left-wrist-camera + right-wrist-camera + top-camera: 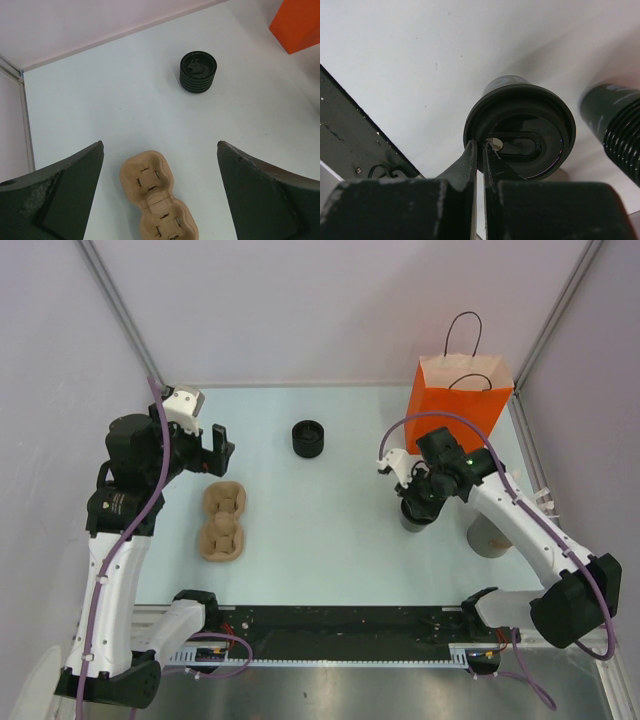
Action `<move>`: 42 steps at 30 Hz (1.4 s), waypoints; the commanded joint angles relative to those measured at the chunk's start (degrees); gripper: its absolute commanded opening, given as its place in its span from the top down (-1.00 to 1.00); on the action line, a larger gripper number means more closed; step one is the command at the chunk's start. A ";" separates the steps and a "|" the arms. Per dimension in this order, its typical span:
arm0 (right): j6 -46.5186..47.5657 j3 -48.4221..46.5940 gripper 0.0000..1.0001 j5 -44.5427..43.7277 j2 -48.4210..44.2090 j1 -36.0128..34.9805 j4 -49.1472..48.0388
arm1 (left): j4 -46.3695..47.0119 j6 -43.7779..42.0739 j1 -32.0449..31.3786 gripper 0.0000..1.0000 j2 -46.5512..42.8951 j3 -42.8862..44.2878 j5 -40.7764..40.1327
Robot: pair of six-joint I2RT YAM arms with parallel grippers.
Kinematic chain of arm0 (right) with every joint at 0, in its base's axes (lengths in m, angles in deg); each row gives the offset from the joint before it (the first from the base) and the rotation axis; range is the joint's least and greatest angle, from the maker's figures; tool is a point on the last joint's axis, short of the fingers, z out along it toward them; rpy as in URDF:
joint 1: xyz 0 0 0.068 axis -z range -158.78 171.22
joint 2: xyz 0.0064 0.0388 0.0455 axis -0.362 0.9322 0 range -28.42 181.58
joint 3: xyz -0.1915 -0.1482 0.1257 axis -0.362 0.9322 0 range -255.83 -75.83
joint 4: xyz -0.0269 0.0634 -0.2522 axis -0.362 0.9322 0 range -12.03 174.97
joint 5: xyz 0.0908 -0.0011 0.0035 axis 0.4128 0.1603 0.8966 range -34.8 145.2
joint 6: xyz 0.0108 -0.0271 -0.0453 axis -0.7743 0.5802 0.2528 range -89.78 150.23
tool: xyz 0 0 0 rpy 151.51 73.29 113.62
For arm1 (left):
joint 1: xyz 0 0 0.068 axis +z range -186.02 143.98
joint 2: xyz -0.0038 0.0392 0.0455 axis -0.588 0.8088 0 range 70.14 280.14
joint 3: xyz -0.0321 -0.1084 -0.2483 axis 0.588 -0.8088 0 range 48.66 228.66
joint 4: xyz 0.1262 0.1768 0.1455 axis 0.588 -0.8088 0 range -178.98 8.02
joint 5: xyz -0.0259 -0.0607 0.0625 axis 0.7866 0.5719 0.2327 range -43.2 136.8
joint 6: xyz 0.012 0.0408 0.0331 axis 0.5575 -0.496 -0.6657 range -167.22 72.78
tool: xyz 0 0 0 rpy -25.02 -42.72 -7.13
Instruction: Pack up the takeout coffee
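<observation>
The takeout coffee (530, 125), a grey cup with a round black lid, is right of the table's centre (412, 519). My right gripper (481, 146) is shut on the near rim of its lid, one finger outside the rim and one inside. From above, that gripper (420, 500) covers most of the cup. Whether the cup rests on the table or is lifted I cannot tell. The brown pulp cup tray (224, 521) lies at the left. My left gripper (215, 452) hangs open above the tray's far end (148, 175), holding nothing.
A stack of black cup lids (309, 438) stands at the back centre, also in the left wrist view (198, 72). An orange paper bag (460, 400) with handles stands at the back right. A grey tub (488, 537) sits right of the held cup. White walls enclose the table.
</observation>
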 commanded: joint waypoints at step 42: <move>5.72 7.29 0.35 4.01 -2.01 6.59 -1.85 | 0.25 1.11 1.19 -0.99 -1.67 -1.00 1.75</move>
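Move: The right hand already holds the lidded coffee cup by its lid, just off the table. The bare patch of table it is going to lies about 16 cm below the hand, 4 cm to its right and barely 1 cm ahead. From that patch the other black cup stands some 12 cm farther out and 6 cm to the right; the straw holder is about 15 cm to its right and 1 cm nearer the base. From the left hand the patch lies roughly 44 cm right, 5 cm back and 35 cm below. Rightward and down at an easing pace, the right hand carries the lidded cup about 3 cm towards the straw holder, then sinks nearly straight, some 4 cm in all, to set the cup on the table. Its fingers keep their pinch on the lid until the hand has stopped, then part a little, about a quarter open, letting go while the hand stays at lid height. ##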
